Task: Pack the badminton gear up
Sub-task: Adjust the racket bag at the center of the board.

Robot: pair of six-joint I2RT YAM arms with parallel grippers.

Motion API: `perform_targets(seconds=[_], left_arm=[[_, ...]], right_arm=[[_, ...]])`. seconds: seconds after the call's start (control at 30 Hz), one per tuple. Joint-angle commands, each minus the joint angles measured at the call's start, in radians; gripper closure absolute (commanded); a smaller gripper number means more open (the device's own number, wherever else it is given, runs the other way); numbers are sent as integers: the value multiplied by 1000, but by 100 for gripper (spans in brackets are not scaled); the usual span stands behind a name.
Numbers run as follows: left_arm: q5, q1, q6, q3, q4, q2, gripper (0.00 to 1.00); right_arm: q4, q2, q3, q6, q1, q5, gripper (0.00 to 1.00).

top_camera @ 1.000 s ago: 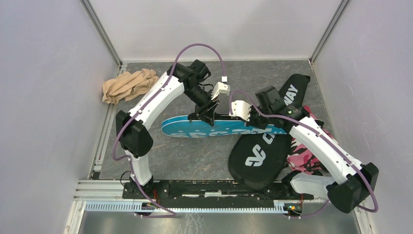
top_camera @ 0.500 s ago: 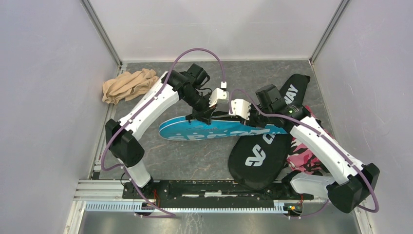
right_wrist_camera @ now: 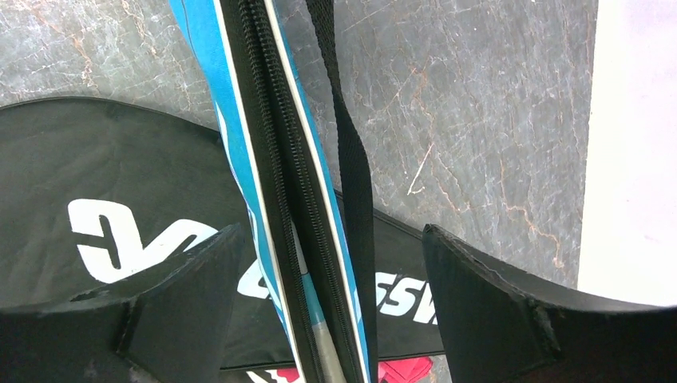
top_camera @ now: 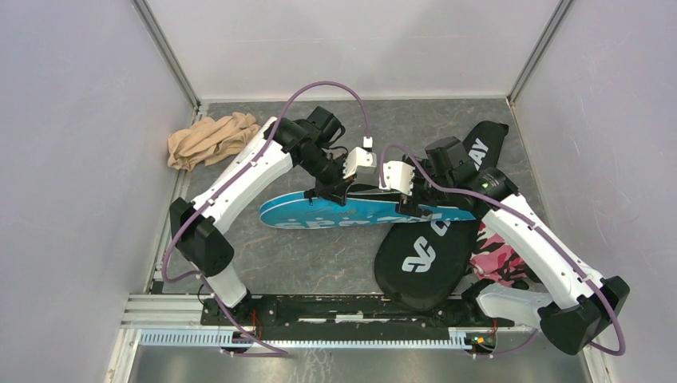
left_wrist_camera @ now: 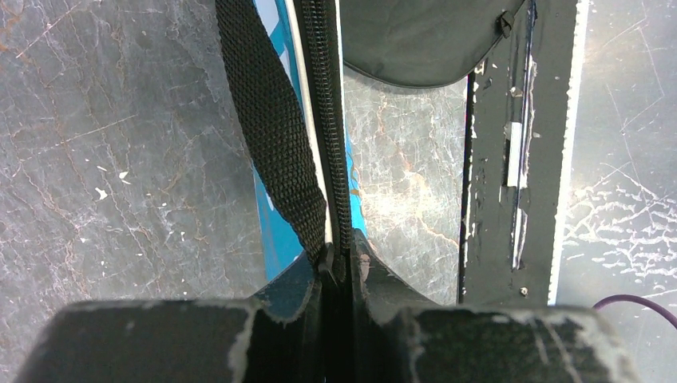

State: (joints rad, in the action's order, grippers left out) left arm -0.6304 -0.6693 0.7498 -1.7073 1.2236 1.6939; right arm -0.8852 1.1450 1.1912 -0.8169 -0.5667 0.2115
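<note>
The blue "SPORT" cover [top_camera: 351, 215] stands on its edge across the middle of the floor, its right end over the black "CROSSWAY" cover [top_camera: 423, 255]. My left gripper [top_camera: 331, 191] is shut on the blue cover's zipper edge [left_wrist_camera: 342, 259], beside its black strap [left_wrist_camera: 271, 136]. Wide open, my right gripper [top_camera: 405, 201] straddles the blue cover [right_wrist_camera: 239, 120] without touching it; its fingers [right_wrist_camera: 199, 271] stand on either side. Through the parted zipper a blue and silver racket shaft [right_wrist_camera: 323, 349] shows. No shuttlecocks or tube are in view.
A tan cloth bundle [top_camera: 209, 140] lies at the back left by the wall. A pink patterned fabric thing [top_camera: 499, 259] pokes out under the black cover at the right. The black base rail [left_wrist_camera: 495, 159] runs along the near edge. Walls enclose three sides.
My right gripper has opened and let go of the blue cover. My left gripper has closed on its zipper edge, and the cover has shifted a little to the left.
</note>
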Motion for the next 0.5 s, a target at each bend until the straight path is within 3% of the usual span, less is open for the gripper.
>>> perform_targets(seconds=[0.0, 0.27, 0.33, 0.47], left_arm=[[-55, -10, 55, -1, -33, -70, 92], [-79, -10, 80, 21, -41, -97, 90], [-78, -10, 80, 29, -54, -103, 89], [-78, -10, 74, 34, -79, -107, 87]], right_arm=[[21, 12, -6, -21, 10, 21, 13], [26, 64, -45, -73, 64, 102, 19], [23, 76, -59, -83, 72, 130, 26], [19, 95, -79, -88, 74, 166, 48]])
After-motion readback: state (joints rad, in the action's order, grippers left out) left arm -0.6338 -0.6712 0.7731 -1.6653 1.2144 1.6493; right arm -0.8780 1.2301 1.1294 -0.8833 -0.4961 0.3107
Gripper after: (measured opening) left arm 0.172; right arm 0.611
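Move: Straight below the open right hand, about 4 cm down and no more than 1 cm farther out, runs the zipped upper edge of the blue racket bag, which stands on its side. The black CROSSWAY bag lies flat with its middle some 12 cm to that hand's right, about level with it and 20 cm lower. The left hand already grips the zipped edge; from there, the spot under the right hand is roughly 19 cm to the right, 2 cm back and level. Sinking about 4.5 cm onto the racket bag's zipped edge, the right hand straddles it with its fingers and begins to close them from wide open to rather over half open, tilting by some 5 to 10 degrees on the way. The left hand keeps its pinch on the edge and strap, easing about 1 cm back and slightly to its left. ##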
